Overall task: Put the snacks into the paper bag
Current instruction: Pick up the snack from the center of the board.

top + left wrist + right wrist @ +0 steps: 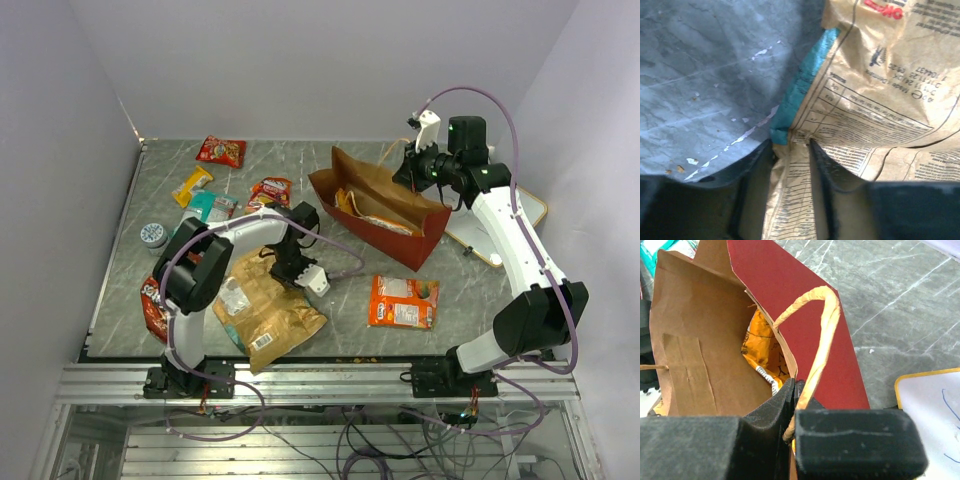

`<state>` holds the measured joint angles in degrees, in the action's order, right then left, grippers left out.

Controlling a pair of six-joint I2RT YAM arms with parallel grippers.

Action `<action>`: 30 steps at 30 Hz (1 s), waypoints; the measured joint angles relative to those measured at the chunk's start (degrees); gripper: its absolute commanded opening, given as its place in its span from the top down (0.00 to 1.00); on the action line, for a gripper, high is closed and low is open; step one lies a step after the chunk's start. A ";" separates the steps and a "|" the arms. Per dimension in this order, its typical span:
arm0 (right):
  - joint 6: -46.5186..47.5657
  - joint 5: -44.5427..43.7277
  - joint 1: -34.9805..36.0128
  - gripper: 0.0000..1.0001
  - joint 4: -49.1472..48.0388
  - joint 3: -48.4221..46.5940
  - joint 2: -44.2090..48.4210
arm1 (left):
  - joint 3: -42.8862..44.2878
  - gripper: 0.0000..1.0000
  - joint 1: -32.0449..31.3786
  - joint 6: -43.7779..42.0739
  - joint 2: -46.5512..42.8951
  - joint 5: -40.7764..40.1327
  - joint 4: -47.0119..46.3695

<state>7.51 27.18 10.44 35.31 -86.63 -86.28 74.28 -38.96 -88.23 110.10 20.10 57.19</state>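
My left gripper (291,262) is closing on a fold of the large gold chip bag (268,310), which lies crumpled at the front left. In the left wrist view the gripper's open fingers straddle the bag's printed gold film (880,100) beside a teal edge. My right gripper (418,170) is shut on the back rim of the red paper bag (400,235), next to its tan handle (825,325). It holds the mouth open, so the kraft inside (690,340) shows. An orange packet (760,345) lies inside.
An orange flat pack (403,301) lies in front of the paper bag. Small red (221,151), yellow (192,185), teal (212,207) and red (270,190) packets lie at the back left. A red Doritos bag (153,305) and a round tin (153,235) sit at the left. A white board (505,230) lies right.
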 measured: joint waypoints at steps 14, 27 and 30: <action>0.00 0.07 0.00 1.00 -0.76 0.09 0.00 | 3.67 0.93 -0.63 4.44 -2.97 0.59 4.44; 0.00 0.09 0.00 1.00 -1.36 0.39 0.00 | 5.29 0.93 -0.70 9.62 -21.49 7.32 10.47; 0.02 0.22 0.00 1.00 -1.49 0.59 0.00 | 7.63 0.93 -0.72 11.34 -23.56 8.20 12.07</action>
<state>7.53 27.40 10.44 33.82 -86.04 -86.28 81.91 -39.68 -76.88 86.54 28.29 69.25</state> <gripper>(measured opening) 0.007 0.076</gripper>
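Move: The gold snack bag lies right at the left hand, its far right edge already between the half-open fingers; its middle is about 8 cm back and 4 cm left, roughly level with the fingertips. The open paper bag stands some 20 cm right and 10 cm ahead, the orange packet 25 cm right and 7 cm back. From the right hand, the gold bag's middle is about 24 cm back, 26 cm left and 26 cm below. Straight up for most of the way: after first staying low while the fingers finish closing, pinching the teal-trimmed edge of the gold snack bag, the left hand lifts it about 16 cm, easing slightly back towards its base. The wrist tilts meanwhile so the fingertips swing some 15 degrees farther to the right. The right hand stays in place, still holding the paper bag's handle. ##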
